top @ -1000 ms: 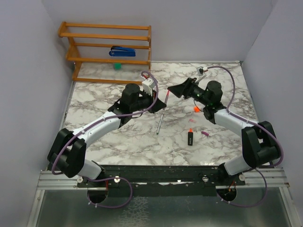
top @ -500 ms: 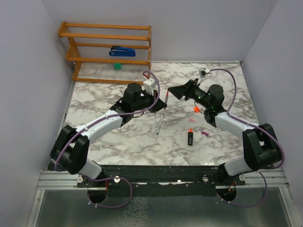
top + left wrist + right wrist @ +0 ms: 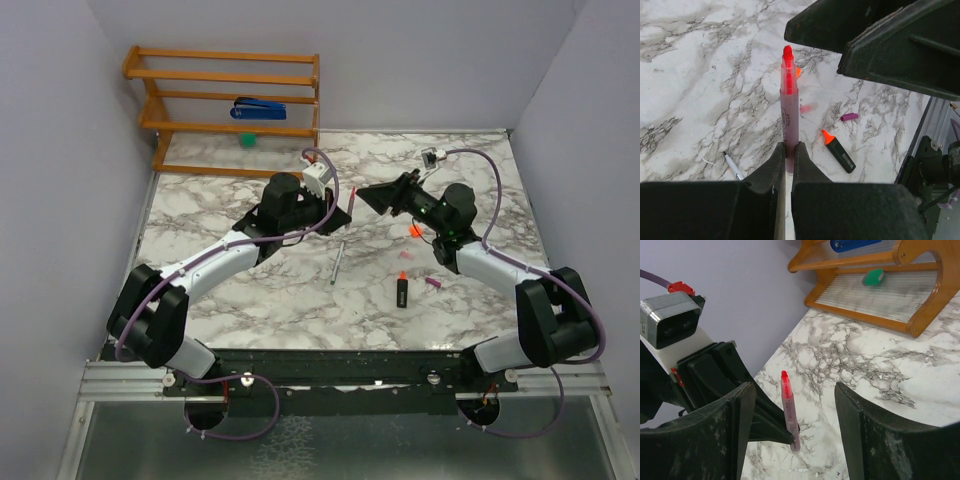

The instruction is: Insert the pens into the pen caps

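Note:
My left gripper (image 3: 343,212) is shut on the lower end of the slim pink pen (image 3: 351,200) and holds it above the table, its red tip bare and pointing up (image 3: 789,110). My right gripper (image 3: 368,195) is open and empty, close to the pen's tip; in the right wrist view the pen (image 3: 790,417) stands between its fingers (image 3: 850,430). On the table lie the silver-grey pen (image 3: 337,262), the black marker (image 3: 402,291) with its orange tip, the orange cap (image 3: 413,233), the pale pink cap (image 3: 807,107) and the magenta cap (image 3: 433,283).
A wooden rack (image 3: 225,100) stands at the back left with a blue stapler (image 3: 258,108) and a small green block (image 3: 247,140) on it. Grey walls close in the table (image 3: 230,290) on three sides.
My left gripper has carried the pink pen a little towards the right gripper. The right arm's wrist has drawn back to the right, jaws still open.

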You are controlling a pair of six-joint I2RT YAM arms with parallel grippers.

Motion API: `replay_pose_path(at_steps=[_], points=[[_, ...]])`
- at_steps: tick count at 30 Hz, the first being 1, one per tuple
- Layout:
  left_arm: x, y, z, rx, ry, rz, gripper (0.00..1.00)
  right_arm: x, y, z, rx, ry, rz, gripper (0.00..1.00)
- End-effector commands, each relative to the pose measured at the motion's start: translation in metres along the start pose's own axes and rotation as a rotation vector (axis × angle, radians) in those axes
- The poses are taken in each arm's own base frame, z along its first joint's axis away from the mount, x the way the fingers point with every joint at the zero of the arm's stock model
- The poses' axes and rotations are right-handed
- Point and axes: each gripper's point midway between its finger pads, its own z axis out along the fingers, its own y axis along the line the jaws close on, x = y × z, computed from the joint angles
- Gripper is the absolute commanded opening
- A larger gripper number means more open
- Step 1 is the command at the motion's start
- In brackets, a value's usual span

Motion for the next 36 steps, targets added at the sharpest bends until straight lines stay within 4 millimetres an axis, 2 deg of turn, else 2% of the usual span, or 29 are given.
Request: replay_pose_path(at_steps=[1, 9, 16, 26, 30, 32, 33, 34, 36], points=[[-0.023, -0.012, 0.003, 0.034, -0.056, 0.028, 0.0, 0.0, 0.008, 0.004, -0.048, 0.02, -0.029, 0.67], [-0.017, -0.02, 0.009, 0.065, -0.038, 0.029, 0.0, 0.008, 0.011, 0.009, -0.058, 0.044, -0.047, 0.64], [-0.011, -0.023, 0.017, 0.077, -0.021, 0.029, 0.0, 0.014, 0.01, 0.013, -0.054, 0.064, -0.047, 0.56], [-0.018, -0.019, 0.017, 0.045, -0.039, 0.062, 0.0, 0.023, 0.004, 0.011, -0.033, 0.094, -0.044, 0.46], [-0.018, -0.018, 0.018, 0.042, -0.04, 0.062, 0.0, 0.025, 0.003, 0.01, -0.029, 0.1, -0.042, 0.35], [-0.019, -0.017, 0.019, 0.04, -0.041, 0.062, 0.0, 0.027, 0.0, 0.01, -0.014, 0.108, -0.036, 0.2], [-0.018, -0.017, 0.019, 0.039, -0.04, 0.062, 0.0, 0.028, -0.002, 0.011, -0.005, 0.112, -0.033, 0.07], [-0.018, -0.017, 0.019, 0.039, -0.04, 0.06, 0.0, 0.029, -0.004, 0.011, 0.004, 0.116, -0.032, 0.01], [-0.018, -0.017, 0.021, 0.043, -0.041, 0.06, 0.0, 0.029, -0.006, 0.012, 0.013, 0.124, -0.03, 0.01]])
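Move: Rising from the left fingers that already hold it near its bottom, the pink pen has its middle about 3 cm above and 2 cm ahead of the left hand. From the right hand's open fingers that middle is roughly 4 cm left, 2 cm back and 3 cm lower. On the table, some 23 cm below the right hand, the white pen lies about 6 cm left and 1 cm ahead, the pale pink cap 11 cm right and 3 cm ahead. Bringing the two hands together: the left carries the upright pink pen about 2 cm to the right, while the right sinks nearly 2 cm and slides some 1.5 cm left to take the pen between its pads. The right fingers close steadily, quickest at the end, and pinch the pen's upper part just below the red tip; the left keeps its grip lower down. ##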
